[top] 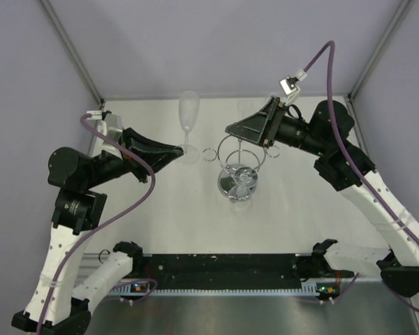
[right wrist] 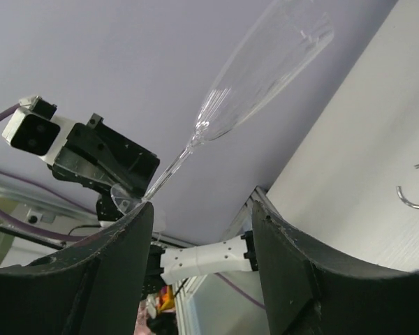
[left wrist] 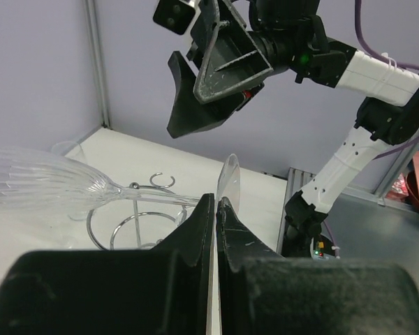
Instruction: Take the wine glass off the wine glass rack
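The clear fluted wine glass (top: pixel 188 112) is to the left of the wine glass rack (top: pixel 241 167) and apart from it. My left gripper (top: pixel 182 150) is shut on the edge of the glass's round foot (left wrist: pixel 230 180). In the left wrist view the stem and the bowl (left wrist: pixel 35 183) stretch away to the left. The rack is chrome wire, with a mirrored round base (top: pixel 229 185), a hoop and small ring loops (top: pixel 209 154). My right gripper (top: pixel 232 130) hovers open over the rack's far side with nothing between its fingers. In its own view the glass (right wrist: pixel 265 70) shows against the wall.
The purple enclosure walls stand close behind and to both sides. A metal corner post (left wrist: pixel 98 63) rises at the back left. The white right arm (left wrist: pixel 377 70) reaches in from the right above the rack. A black rail (top: pixel 223 269) runs along the near table edge.
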`<action>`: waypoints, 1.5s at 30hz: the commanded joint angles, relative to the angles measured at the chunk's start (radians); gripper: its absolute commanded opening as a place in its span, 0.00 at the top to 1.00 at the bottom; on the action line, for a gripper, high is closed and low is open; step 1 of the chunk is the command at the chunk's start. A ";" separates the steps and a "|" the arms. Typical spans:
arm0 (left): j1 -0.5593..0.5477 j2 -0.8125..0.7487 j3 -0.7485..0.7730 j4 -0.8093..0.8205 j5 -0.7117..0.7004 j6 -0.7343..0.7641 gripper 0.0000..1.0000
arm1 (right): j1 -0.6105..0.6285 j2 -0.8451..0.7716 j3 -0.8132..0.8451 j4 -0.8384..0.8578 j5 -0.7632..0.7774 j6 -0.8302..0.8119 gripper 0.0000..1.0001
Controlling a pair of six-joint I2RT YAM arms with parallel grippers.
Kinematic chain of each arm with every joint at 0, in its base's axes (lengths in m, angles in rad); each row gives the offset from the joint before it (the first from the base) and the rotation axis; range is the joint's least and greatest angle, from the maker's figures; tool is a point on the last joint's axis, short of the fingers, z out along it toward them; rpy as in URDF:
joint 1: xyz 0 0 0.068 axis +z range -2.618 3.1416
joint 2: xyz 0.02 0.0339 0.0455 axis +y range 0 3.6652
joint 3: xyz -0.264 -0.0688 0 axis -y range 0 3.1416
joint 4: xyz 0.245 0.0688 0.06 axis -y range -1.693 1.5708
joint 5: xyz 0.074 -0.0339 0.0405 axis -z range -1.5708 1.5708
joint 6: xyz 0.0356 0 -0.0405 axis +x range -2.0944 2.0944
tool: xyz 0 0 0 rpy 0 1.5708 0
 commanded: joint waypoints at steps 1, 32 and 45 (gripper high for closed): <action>0.001 -0.012 -0.030 0.118 -0.004 0.076 1.00 | 0.059 0.050 -0.016 0.157 0.000 0.121 0.41; -0.043 -0.073 -0.203 0.279 -0.040 0.190 1.00 | 0.234 0.286 0.027 0.440 -0.008 0.270 0.50; -0.051 -0.075 -0.249 0.264 -0.070 0.211 1.00 | 0.235 0.276 0.010 0.458 -0.005 0.274 1.00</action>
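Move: The wine glass, its foot already shut in the left fingers, lies with the bowl pointing forward. Its stem is about 12 cm left of the right hand, some 2 cm back and level with it. From the left hand the stem is about 4 cm ahead, 3 cm right and 1 cm up. The rack's empty left hook sits roughly 3 cm ahead of the right hand, 8 cm left and 16 cm below it; the rack's middle lies 10 cm right of that hook and lower still. Bring the open right gripper about 12 cm left, over the rack to the wine glass's stem, sinking slightly and swinging some 15 degrees counter-clockwise, then stop and shut the fingers to pinch the stem below the bowl. Keep the left fingers shut on the foot while lowering that hand some 3 cm and rolling it about 15 degrees to raise the bowl end. ##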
